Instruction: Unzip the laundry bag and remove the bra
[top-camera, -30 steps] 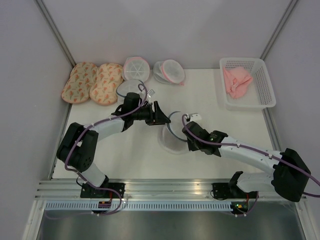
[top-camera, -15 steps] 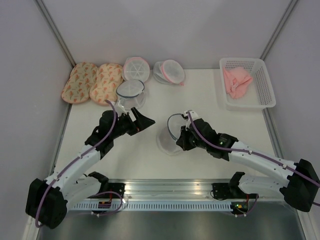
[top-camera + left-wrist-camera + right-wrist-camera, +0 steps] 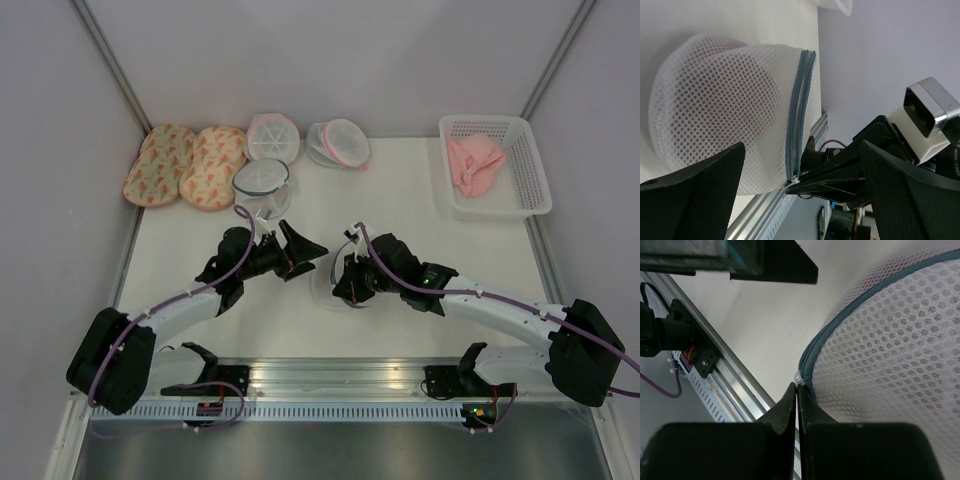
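The laundry bag [image 3: 725,115], white mesh with a blue-grey zipper rim [image 3: 799,110], stands upright on the table between the two arms; in the top view [image 3: 322,282] the right arm covers most of it. My right gripper [image 3: 798,388] is shut on the small white zipper pull [image 3: 799,377] at the bag's near edge, also seen in the left wrist view [image 3: 793,180]. My left gripper [image 3: 303,252] is open and empty, its fingers spread just left of the bag, facing the zipper. The bra is hidden.
A second blue-grey-rimmed mesh bag [image 3: 262,180] sits behind the left gripper. Two pink-rimmed mesh bags [image 3: 273,137] and two peach patterned pads [image 3: 185,165] lie along the back. A white basket [image 3: 530,170] with pale pink cloth [image 3: 473,163] stands at the back right.
The left arm pulled back towards its base, then its open gripper came forward to the bag again. The right gripper shifted left and nearer with the bag's rim.
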`<state>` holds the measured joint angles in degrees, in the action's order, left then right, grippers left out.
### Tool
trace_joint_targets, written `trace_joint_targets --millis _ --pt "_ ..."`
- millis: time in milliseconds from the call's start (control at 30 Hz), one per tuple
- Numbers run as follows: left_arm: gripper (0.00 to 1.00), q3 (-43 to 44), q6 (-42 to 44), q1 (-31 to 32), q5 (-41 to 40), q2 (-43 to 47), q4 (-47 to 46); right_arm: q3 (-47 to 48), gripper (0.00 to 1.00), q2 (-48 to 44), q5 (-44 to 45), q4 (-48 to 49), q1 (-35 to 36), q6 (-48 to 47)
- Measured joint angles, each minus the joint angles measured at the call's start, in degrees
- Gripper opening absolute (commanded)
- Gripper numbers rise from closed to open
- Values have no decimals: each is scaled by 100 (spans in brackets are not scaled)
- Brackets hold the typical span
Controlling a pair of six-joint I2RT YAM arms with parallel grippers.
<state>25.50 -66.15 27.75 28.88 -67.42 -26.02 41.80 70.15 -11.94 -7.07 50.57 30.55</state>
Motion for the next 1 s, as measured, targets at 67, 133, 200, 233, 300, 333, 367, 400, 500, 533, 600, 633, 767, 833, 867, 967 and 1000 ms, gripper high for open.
trace_joint_targets --millis 67,133,200,233,300,333,367,400,500,533,600,633,767,833,867,967,1000 --pt "97 201 28 114 184 -409 -76 2 0 -2 -26 17 2 -17" --pt "96 557 173 254 334 -807 -24 0 0 -13 -28 17 2 -39" --pt "88 907 382 389 452 -1095 70 0 0 -44 -28 15 2 -52" --pt "78 1040 483 448 487 -1189 98 0 0 -63 -28 15 0 -61" --pt "61 1196 636 529 573 -1298 116 0 1 -101 -26 17 0 -74" --pt "41 1246 723 566 625 -1335 133 0 1 -109 -26 17 0 -81" --pt "33 1287 796 588 669 -1366 177 0 0 -114 -28 17 0 -83" --pt "25 1333 914 614 719 -1405 254 2 0 -114 -26 17 0 -83" --pt "2 1467 1196 640 737 -1478 564 2 1 -114 -26 9 0 -87" --pt "2 1486 1287 640 730 -1478 673 0 1 -114 -24 2 0 -87" --pt "2 1497 1405 638 693 -1478 800 0 0 -118 -26 -35 2 -92" --pt "2 1497 1445 634 651 -1475 876 0 1 -120 -26 -57 2 -92" --pt "2 1451 1484 531 426 -1445 1060 0 0 -122 -31 -111 2 -116" --pt "2 1379 1482 428 358 -1397 1121 0 0 -122 -55 -118 -20 -146" --pt "2 1349 1482 380 308 -1373 1158 -4 0 -120 -81 -127 -26 -164" --pt "2 1314 1480 236 157 -1327 1266 -68 0 -120 -210 -164 -26 -205" --pt "2 1298 1480 208 118 -1320 1272 -111 1 -120 -245 -177 -24 -212"
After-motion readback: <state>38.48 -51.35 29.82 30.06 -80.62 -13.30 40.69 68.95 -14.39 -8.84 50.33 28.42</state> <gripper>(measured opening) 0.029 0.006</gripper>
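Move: The left hand, open, has the bag's upright zip edge about 5 cm to its right, straight ahead 0 and at about its own height. The zipper pull, already in the right fingers, is some 8 cm back, 6 cm right and 4 cm lower. A second blue-rimmed bag stands about 16 cm ahead, 14 cm left and 11 cm below. From the right hand, that zip edge lies roughly 8 cm ahead, 2 cm left and 3 cm higher. The left fingers pinch the bag's zip edge, closing from wide open after a reach of about 6 cm to the right with a slight clockwise turn. Still shut on the edge, the left hand then draws back left about 3.5 cm, sinking some 3 cm and easing forward. The right hand keeps its hold on the zipper pull and stays nearly in place. ##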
